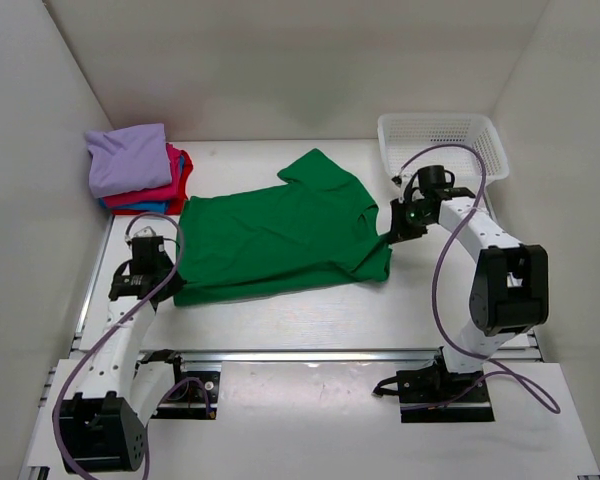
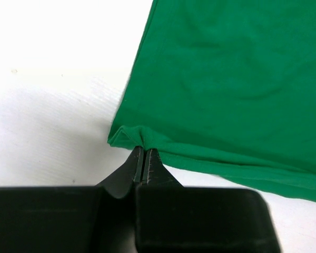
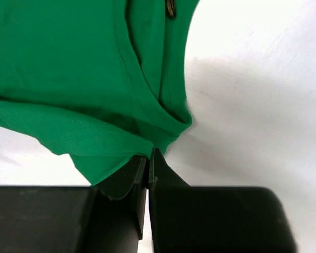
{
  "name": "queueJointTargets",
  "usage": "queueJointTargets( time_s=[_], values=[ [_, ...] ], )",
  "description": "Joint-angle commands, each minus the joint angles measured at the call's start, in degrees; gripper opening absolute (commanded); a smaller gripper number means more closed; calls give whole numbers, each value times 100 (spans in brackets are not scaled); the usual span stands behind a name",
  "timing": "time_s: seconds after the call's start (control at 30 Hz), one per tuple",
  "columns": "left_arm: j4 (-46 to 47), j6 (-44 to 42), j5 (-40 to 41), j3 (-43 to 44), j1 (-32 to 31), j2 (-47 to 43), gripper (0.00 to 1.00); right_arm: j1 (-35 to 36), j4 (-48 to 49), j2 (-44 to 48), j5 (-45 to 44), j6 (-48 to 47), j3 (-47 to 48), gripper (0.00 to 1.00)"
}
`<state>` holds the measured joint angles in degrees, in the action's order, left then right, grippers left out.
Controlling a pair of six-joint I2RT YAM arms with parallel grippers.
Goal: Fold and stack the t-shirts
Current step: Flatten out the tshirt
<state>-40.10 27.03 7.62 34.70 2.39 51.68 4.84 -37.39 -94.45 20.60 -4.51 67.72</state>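
Observation:
A bright green t-shirt [image 1: 280, 235] lies partly folded in the middle of the table. My left gripper [image 1: 172, 268] is at its left edge. In the left wrist view the gripper [image 2: 145, 151] is shut on a bunched corner of the shirt's hem [image 2: 127, 136]. My right gripper [image 1: 392, 228] is at the shirt's right edge. In the right wrist view it [image 3: 150, 154] is shut on a fold of green cloth [image 3: 95, 132] beside the collar [image 3: 147, 95]. A stack of folded shirts stands at the back left, with lavender [image 1: 128, 158] on top and pink-red [image 1: 165, 187] and blue [image 1: 150, 206] below.
A white mesh basket [image 1: 442, 140] stands at the back right, just behind the right arm. White walls close in the table at the left, back and right. A metal rail [image 1: 310, 354] runs along the near edge.

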Motion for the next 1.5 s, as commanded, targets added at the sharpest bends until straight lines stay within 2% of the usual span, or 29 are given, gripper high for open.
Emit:
queueJointTargets(
  time_s=[0.0,0.1,0.2,0.27,0.37,0.4,0.47,0.57,0.67,0.77,0.83,0.93,1.07,1.2,1.3,1.33,1.4,1.43,1.47],
  values=[
    [135,-162,248,763,-90,-247,0,-53,135,601,23,-190,539,0],
    [81,-355,179,1494,-160,-167,0,-132,170,1226,347,-278,646,0],
    [-24,-426,-146,2880,-151,35,0,-89,118,2026,568,-217,1135,0],
    [-146,-566,-112,3845,-397,254,0,-158,91,2535,655,-181,1548,0],
    [-533,-917,597,5559,-792,614,0,-474,91,3019,1224,2,2225,0],
    [-595,-1075,1018,6113,-1045,720,0,-832,91,3169,1445,81,2463,0],
    [-666,-1278,1599,6634,-1511,694,0,-880,-5,3301,1491,56,2849,0],
    [-527,-1525,2312,7014,-2065,502,0,-547,-233,3346,1298,-129,3281,0],
    [-411,-1736,2779,7060,-2410,238,0,-528,-252,3319,1262,-59,3423,0],
    [-253,-1929,3078,7007,-2630,158,0,-677,-76,3171,1674,99,3300,0],
    [-201,-1938,3018,6762,-2551,219,0,-774,55,2925,2034,196,3204,0],
    [9,-1929,2641,6192,-2210,342,0,-712,48,2512,2071,92,3273,0],
    [361,-1649,730,5540,-937,869,0,-520,-497,1326,1922,-303,3896,0],
    [801,-1394,-152,5301,-593,1747,0,-273,-612,245,1710,-480,4547,0],
    [846,-1341,-663,5792,-284,2661,0,-230,-402,-527,1685,-454,5065,0],
    [854,-1332,-735,6194,-248,3072,0,-177,-384,-826,1554,-463,5423,1],
    [654,-1375,-736,7030,32,3628,0,-132,-374,-1361,1483,-402,6346,0],
    [522,-1393,-727,7799,77,3995,0,-124,-531,-1817,1517,-332,7289,0],
    [329,-1323,-796,8555,208,4303,0,-202,-341,-1918,1613,-131,7786,0]
  ],
)
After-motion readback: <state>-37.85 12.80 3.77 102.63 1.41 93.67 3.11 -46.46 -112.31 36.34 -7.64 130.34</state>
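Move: Both my hands already hold the near edge of the green t-shirt, just off the table. The t-shirt's middle lies about 16 cm ahead and 33 cm right of my left hand, some 3 ahead and 31 left of my right, a few cm below both. The folded stack stands some 35 cm ahead of my left hand and 12 to its left; the basket is about 25 ahead of my right hand and 18 to its right. I whip both hands up together some 45 cm, fingers staying shut on the green edge and swinging up 60-70 degrees. My right draws back about 10 cm as it climbs; my left noses forward, then back. Then both sweep forward about 25 cm and down about 20 over the table, fingertips tipping down again. ##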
